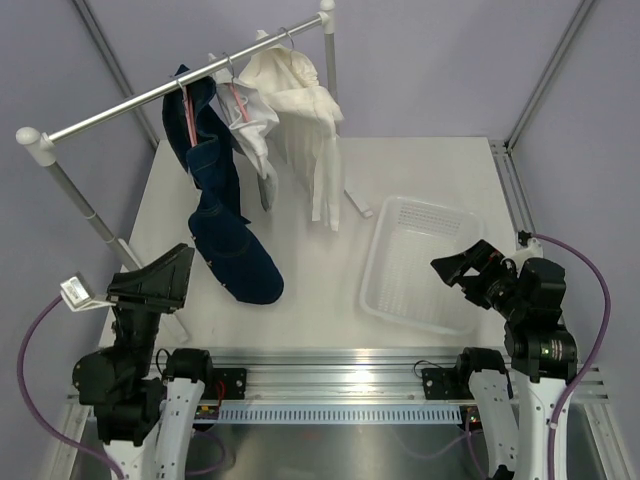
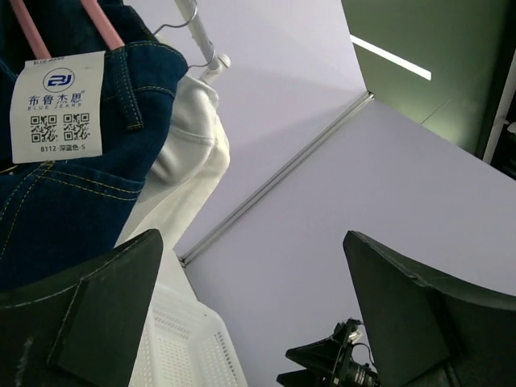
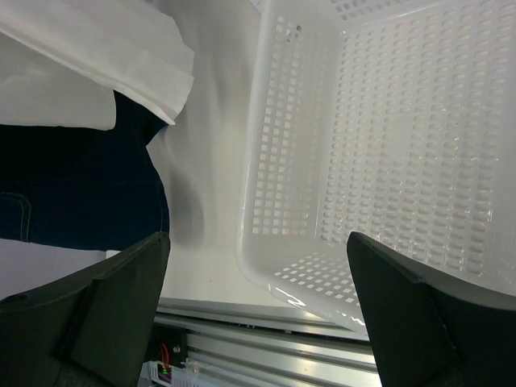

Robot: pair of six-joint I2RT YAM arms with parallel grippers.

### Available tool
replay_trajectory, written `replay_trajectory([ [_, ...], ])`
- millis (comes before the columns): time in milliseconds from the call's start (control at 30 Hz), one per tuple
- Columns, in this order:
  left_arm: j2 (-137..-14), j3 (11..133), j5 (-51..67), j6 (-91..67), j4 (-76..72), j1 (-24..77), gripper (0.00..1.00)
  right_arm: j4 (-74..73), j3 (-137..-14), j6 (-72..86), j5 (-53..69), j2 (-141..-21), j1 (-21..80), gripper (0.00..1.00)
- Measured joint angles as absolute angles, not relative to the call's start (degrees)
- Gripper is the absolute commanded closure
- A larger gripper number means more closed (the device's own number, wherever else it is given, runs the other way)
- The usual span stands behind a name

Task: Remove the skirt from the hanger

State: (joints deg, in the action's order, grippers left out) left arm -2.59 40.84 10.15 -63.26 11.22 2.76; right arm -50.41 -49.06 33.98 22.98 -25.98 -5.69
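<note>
A rail (image 1: 110, 115) at the back left carries three garments. A dark blue denim garment (image 1: 215, 200) hangs on a pink hanger (image 1: 188, 100), and its hem reaches the table. A small white garment (image 1: 250, 122) hangs on a second pink hanger beside it. A larger white garment (image 1: 305, 110) hangs at the right. I cannot tell which one is the skirt. My left gripper (image 1: 160, 278) is open and empty, just left of the denim hem. The left wrist view shows the denim (image 2: 72, 177) with its paper tag (image 2: 58, 105). My right gripper (image 1: 470, 265) is open and empty over the basket.
A white perforated basket (image 1: 415, 262) sits on the table at the right, and it also shows in the right wrist view (image 3: 387, 145). The rack's foot bar (image 1: 358, 205) lies on the table between the garments and the basket. Frame posts stand at the corners.
</note>
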Motion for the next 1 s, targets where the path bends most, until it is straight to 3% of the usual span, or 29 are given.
replay_trajectory([
  [200, -1.5, 41.9, 10.3, -60.5, 22.6, 2.8, 0.01, -50.5, -48.5, 33.1, 23.3, -24.5, -5.7, 0.01],
  [267, -3.5, 41.9, 10.3, -59.5, 26.6, 2.8, 0.06, -50.5, -48.5, 32.9, 23.7, -24.6, -5.7, 0.01],
  [667, -26.0, 52.0, 11.4, -51.8, 38.5, 2.8, 0.23, -46.1, -49.1, 32.2, 33.3, -29.5, -5.7, 0.01],
  [1000, -38.4, 72.0, 12.3, -44.4, 42.0, 2.8, 0.24, -42.7, -53.3, 31.5, 35.6, -33.8, -4.6, 0.0],
])
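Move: The clipped waist of the denim skirt hangs about 16 cm straight ahead of the left hand, some 3 cm higher. Next to it on the rail, from the left hand, the small white garment is about 20 cm ahead and 7 cm right, and the white shirt 23 cm ahead and 15 cm right. From the right hand, the skirt's waist lies roughly 45 cm left, 11 cm ahead and 20 cm up. Left hand dips about 11 cm, then rises, advancing towards the skirt's waist, tipping down, fingers narrowing; right lifts. ##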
